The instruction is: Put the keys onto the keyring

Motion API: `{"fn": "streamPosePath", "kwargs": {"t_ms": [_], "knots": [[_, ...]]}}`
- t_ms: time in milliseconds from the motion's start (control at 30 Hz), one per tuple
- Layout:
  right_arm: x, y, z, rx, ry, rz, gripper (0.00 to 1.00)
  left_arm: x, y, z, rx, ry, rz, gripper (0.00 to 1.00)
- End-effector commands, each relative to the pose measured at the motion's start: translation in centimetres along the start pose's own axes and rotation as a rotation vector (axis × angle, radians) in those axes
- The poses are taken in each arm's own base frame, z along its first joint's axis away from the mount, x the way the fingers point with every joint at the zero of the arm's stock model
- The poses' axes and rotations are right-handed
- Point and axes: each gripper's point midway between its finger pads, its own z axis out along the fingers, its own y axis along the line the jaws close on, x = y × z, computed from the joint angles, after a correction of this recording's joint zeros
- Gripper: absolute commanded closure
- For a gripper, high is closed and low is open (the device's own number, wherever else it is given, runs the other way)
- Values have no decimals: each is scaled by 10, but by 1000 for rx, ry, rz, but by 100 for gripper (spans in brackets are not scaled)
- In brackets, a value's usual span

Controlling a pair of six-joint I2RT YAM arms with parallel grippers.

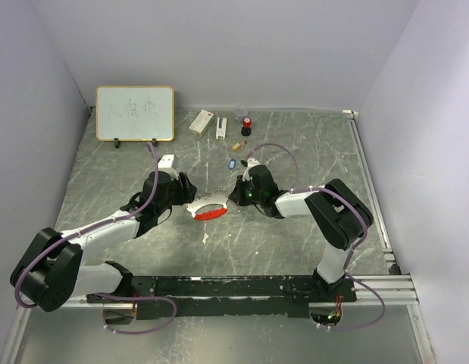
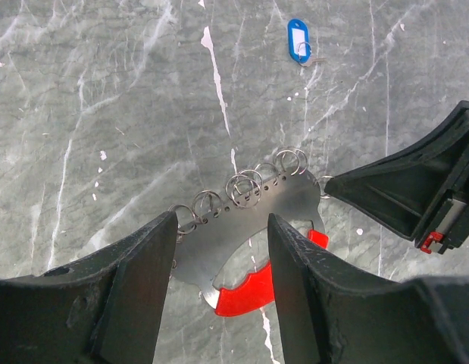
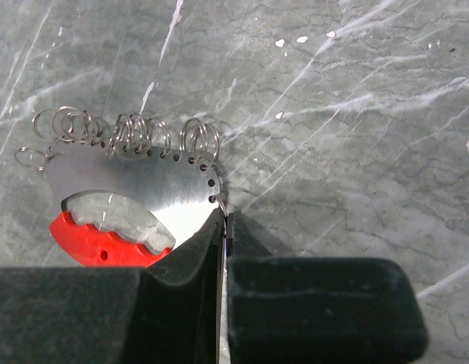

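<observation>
The keyring [image 1: 207, 208] is a flat silvery crescent plate [image 2: 249, 216] with a red grip and several wire rings [image 3: 136, 133] along its holed edge. It lies mid-table between both grippers. My left gripper [image 2: 223, 224] is open, its fingers [image 2: 143, 273] over the plate's left end and red grip. My right gripper [image 3: 223, 216] is shut on a thin wire ring at the plate's end hole; its tips [image 2: 332, 184] show in the left wrist view. The blue-headed key [image 1: 232, 163] [image 2: 298, 40] lies loose behind the plate. The tan-gold key [image 1: 237, 145] lies farther back.
A small whiteboard [image 1: 135, 114] stands at the back left. A white box with a red mark [image 1: 201, 121], a white clip-like piece [image 1: 220, 127] and a red-and-black cylinder [image 1: 246, 124] sit along the back. A metal rail [image 1: 370, 182] runs down the right side.
</observation>
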Motion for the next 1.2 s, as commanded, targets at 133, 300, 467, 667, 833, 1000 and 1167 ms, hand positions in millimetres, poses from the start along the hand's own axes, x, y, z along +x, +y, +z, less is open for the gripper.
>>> {"fn": "streamPosePath", "kwargs": {"t_ms": [133, 300, 467, 667, 833, 1000, 1167], "knots": [[-24, 7, -21, -25, -145, -102, 100, -19, -11, 0, 22, -52, -4, 38], [-45, 11, -33, -13, -212, -115, 100, -28, -16, -2, 40, -76, -6, 38], [-63, 21, -46, -38, -264, -110, 100, -41, -23, -6, 62, -109, -9, 38], [-81, 35, -64, -86, -338, -134, 100, -53, -31, -10, 91, -144, -16, 38], [-86, 44, -83, -143, -422, -211, 100, -62, -37, -12, 111, -168, -14, 38], [-86, 52, -94, -197, -457, -270, 100, -67, -41, -15, 134, -187, -10, 38], [-87, 61, -102, -246, -490, -304, 100, -70, -50, -18, 188, -207, -2, 38]]}}
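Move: The right hand already pinches the small ring at the right end of the keyring plate; the plate's middle lies about 7 cm to its left, 1 cm back and 1 cm lower. The blue-tagged key is some 12 cm straight ahead of the right hand, the yellow-tagged key roughly 19 cm ahead and 1 cm right, both about 1 cm lower. From the open left hand the keyring plate is level, some 4 cm right and 9 cm below. Still pinching the end ring, the right hand rises about 11 cm, fingertips tilting up; left rises 5 cm. ##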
